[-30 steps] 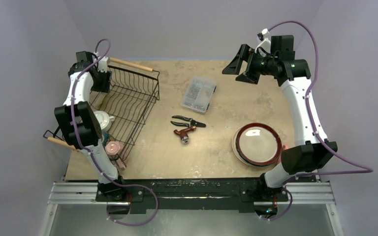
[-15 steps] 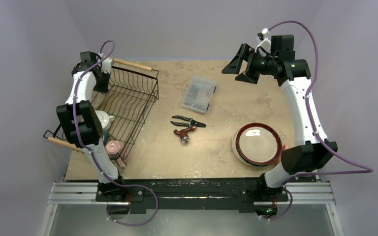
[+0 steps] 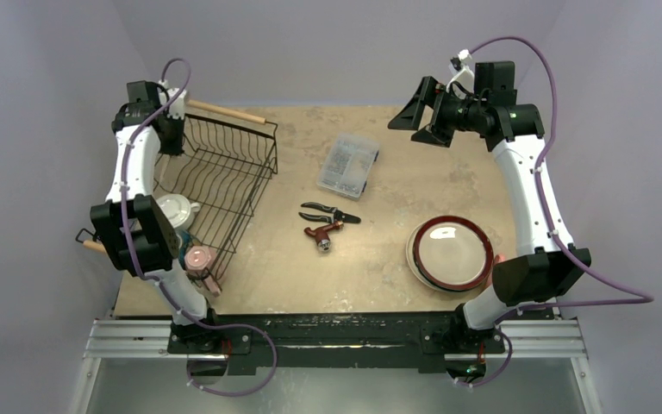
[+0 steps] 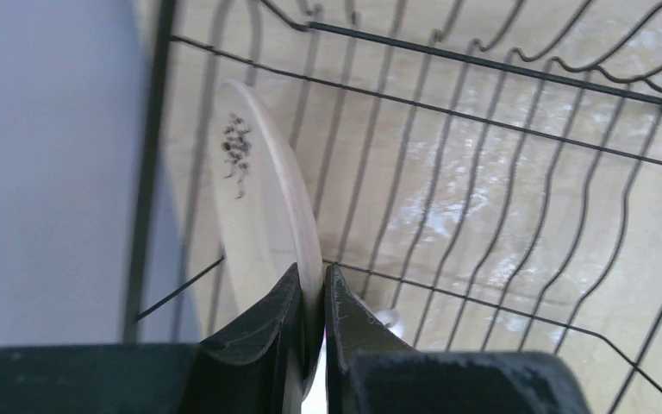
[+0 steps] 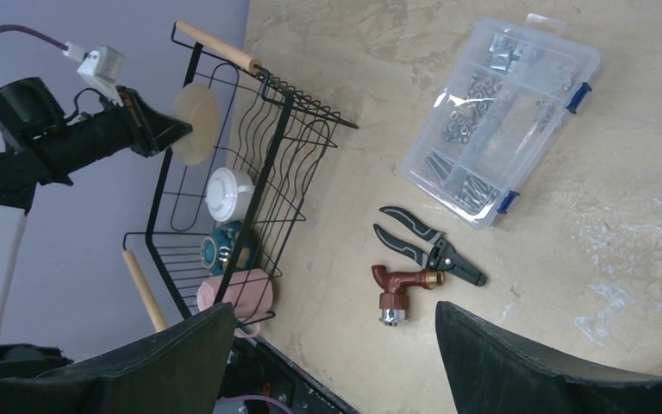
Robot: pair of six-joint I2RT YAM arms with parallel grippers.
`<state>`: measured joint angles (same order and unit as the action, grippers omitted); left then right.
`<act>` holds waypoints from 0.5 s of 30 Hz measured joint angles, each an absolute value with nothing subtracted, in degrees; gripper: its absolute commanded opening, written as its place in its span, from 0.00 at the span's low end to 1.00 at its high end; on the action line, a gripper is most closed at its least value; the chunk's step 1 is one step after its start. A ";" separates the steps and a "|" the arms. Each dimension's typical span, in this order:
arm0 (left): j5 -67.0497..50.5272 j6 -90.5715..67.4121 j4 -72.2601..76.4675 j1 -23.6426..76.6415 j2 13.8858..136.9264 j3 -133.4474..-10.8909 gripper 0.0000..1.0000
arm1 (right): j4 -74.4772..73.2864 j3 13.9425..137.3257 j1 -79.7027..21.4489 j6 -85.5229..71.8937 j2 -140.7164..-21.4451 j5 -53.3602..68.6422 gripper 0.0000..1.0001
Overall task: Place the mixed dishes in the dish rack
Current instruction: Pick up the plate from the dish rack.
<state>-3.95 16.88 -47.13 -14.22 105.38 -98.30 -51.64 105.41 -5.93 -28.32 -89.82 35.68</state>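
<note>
My left gripper (image 4: 312, 280) is shut on the rim of a small cream saucer (image 4: 263, 198) with a dark speckled mark. It holds the saucer on edge above the far left corner of the black wire dish rack (image 3: 233, 127). The right wrist view shows the saucer (image 5: 195, 123) at the tip of the left gripper (image 5: 168, 129). A white cup (image 3: 177, 209), a teal piece (image 5: 224, 250) and a pink mug (image 3: 198, 259) lie in the rack's near end. A red-black-rimmed plate (image 3: 451, 252) sits stacked at the table's right. My right gripper (image 3: 418, 116) hangs open and empty, high over the far right.
A clear compartment box (image 3: 348, 166) of small parts lies mid-table. Black pliers (image 3: 330, 211) and a red-brown tap fitting (image 3: 323, 235) lie nearer to me. The rack's wooden rod handle (image 3: 228, 113) juts out at the far side. Purple walls close in on the left and at the back.
My left gripper has shut on the saucer and drawn back toward the far left corner of the rack. The right arm has not moved.
</note>
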 measured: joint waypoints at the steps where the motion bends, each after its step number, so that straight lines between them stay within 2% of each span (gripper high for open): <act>1: -3.99 15.75 -47.16 -14.22 104.22 -98.30 0.00 | -51.64 105.41 -5.93 -28.32 -89.82 35.75 0.87; 9: -5.50 0.05 -47.03 -14.41 95.18 -98.74 0.00 | -51.68 105.41 -6.00 -28.27 -89.27 37.08 0.87; 15: -11.31 -5.67 -41.06 -11.60 84.09 -88.51 0.00 | -52.23 105.41 -6.63 -28.01 -89.19 37.10 0.87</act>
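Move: The left hand already grips the plate by its edge, the plate's middle about 3 cm ahead of the fingertips and 5 cm below. The rack's middle is roughly 8 cm back and 13 cm down from the hand. The white cup stands some 12 cm back, 2 cm left and 12 cm lower, with the blue mug about 10 cm behind that cup. From the right hand the plate lies roughly 57 cm left, 9 cm ahead and 23 cm lower. Keeping the plate's edge pinched between its fingers, the left hand lifts it on up out of the rack, about 10 cm. The climb eases off as the hand swings some 7 cm right, over the rack, and draws back a little; the wrist tips the fingers up towards level and rolls left side down, some 25 degrees in all. ##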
